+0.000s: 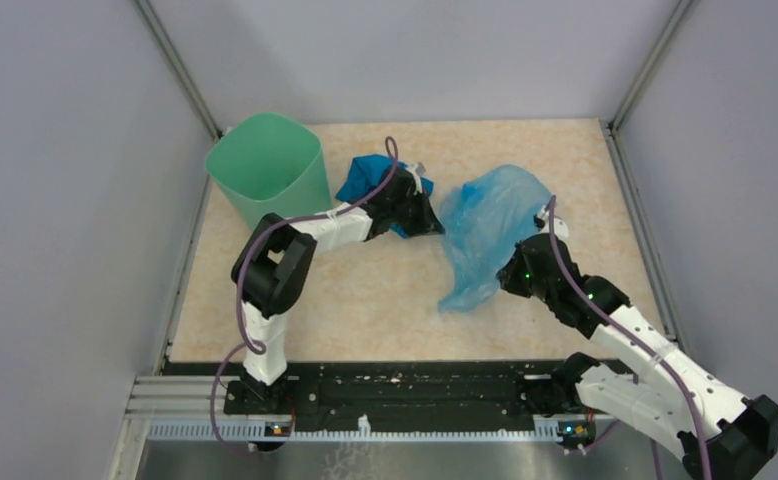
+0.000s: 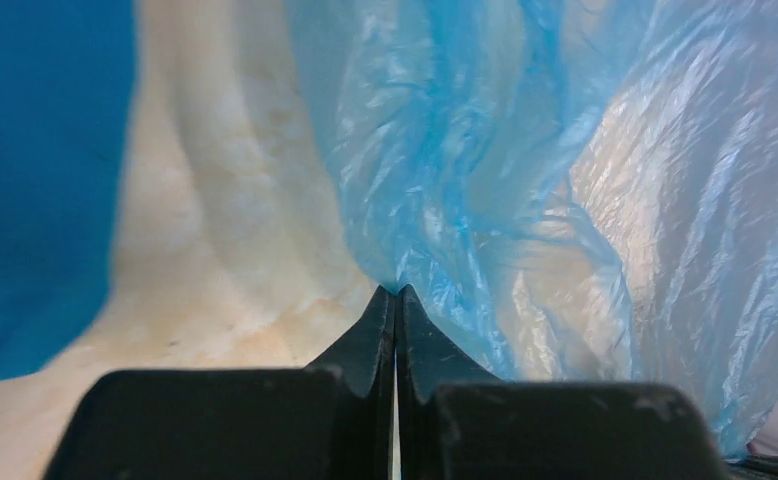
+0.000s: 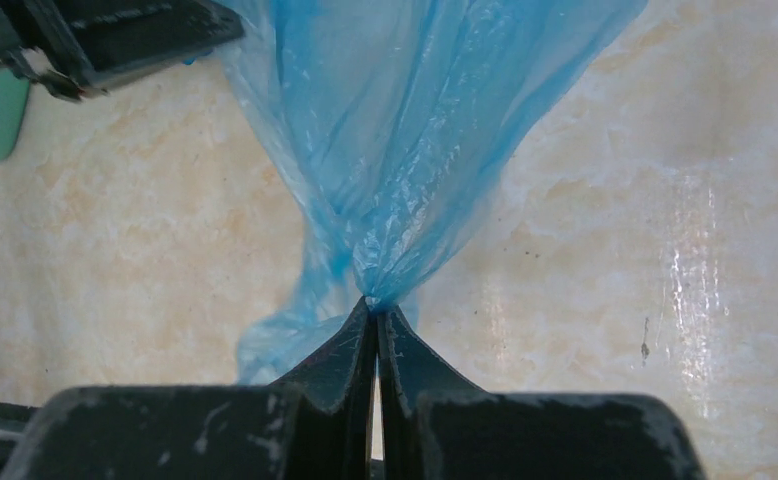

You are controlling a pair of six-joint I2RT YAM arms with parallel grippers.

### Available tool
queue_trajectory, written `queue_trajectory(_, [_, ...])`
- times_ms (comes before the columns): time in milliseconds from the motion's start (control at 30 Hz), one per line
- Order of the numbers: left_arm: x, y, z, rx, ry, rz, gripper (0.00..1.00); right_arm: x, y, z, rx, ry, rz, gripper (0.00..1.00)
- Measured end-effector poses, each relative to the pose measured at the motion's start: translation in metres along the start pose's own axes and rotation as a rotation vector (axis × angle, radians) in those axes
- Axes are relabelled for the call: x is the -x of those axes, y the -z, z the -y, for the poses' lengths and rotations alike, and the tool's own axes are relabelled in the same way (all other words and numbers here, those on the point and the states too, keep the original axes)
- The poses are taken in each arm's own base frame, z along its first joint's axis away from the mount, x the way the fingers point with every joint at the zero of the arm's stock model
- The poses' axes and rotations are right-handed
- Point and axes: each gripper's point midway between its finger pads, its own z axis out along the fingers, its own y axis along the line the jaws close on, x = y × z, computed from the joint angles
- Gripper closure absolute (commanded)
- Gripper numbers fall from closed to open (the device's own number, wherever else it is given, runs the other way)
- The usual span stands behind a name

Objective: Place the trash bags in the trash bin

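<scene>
The light-blue translucent trash bag [image 1: 490,225] hangs crumpled between my two grippers, its lower end trailing on the table. My left gripper [image 1: 437,224] is shut on the bag's left edge; in the left wrist view the closed gripper [image 2: 396,292] pinches the film [image 2: 525,170]. My right gripper [image 1: 537,238] is shut on the bag's right side; the right wrist view shows this gripper [image 3: 374,303] clamping a gathered bunch of film [image 3: 405,130]. The mint-green trash bin [image 1: 265,165] stands upright at the back left, apart from the bag, with its mouth open.
A deep-blue opaque bundle [image 1: 365,180] lies beside the bin, just behind my left wrist; it also fills the left side of the left wrist view [image 2: 35,180]. Grey walls enclose the table on three sides. The black mounting rail [image 1: 405,395] runs along the near edge.
</scene>
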Motion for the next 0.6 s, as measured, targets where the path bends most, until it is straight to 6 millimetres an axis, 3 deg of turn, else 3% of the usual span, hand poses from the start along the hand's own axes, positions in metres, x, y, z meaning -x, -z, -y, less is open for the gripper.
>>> queue_trajectory(233, [0.069,0.053,-0.012,0.066,-0.057,0.139,1.00,0.010,0.006,0.000,-0.018,0.014,0.024,1.00])
queue_trajectory(333, [0.086,0.072,-0.019,0.076,-0.061,0.176,1.00,0.008,0.008,0.006,-0.038,0.020,0.017,1.00])
queue_trajectory(467, [0.091,0.080,-0.024,0.073,-0.062,0.165,1.00,0.010,0.016,0.008,-0.045,0.024,0.018,1.00])
queue_trajectory(600, [0.081,0.080,-0.015,0.044,-0.091,0.119,1.00,0.034,0.037,-0.006,-0.007,0.026,0.060,1.00])
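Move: From the left hand, which already grips the light-blue bag's left edge, the trash bin stands about 37 cm to the left and 10 cm ahead, its middle some 3 cm higher. The blue cloth lies roughly 12 cm ahead, 13 cm left and 7 cm below. The bag's middle is about 12 cm right and 1 cm ahead, 1 cm lower. From the right hand, pinching the bag's near side, the bin is about 49 cm left, 24 cm ahead and 3 cm lower. Both grippers keep their pinch on the light-blue bag while the left one draws its edge left, up and forward, about 8 cm left and 7 cm up, towards the bin and the blue cloth, slowing and easing back slightly at the end; its fingers tip up nearly 10 degrees. The right hand nearly holds its place, then lifts its side about 5 cm late on, drifting slightly right. ##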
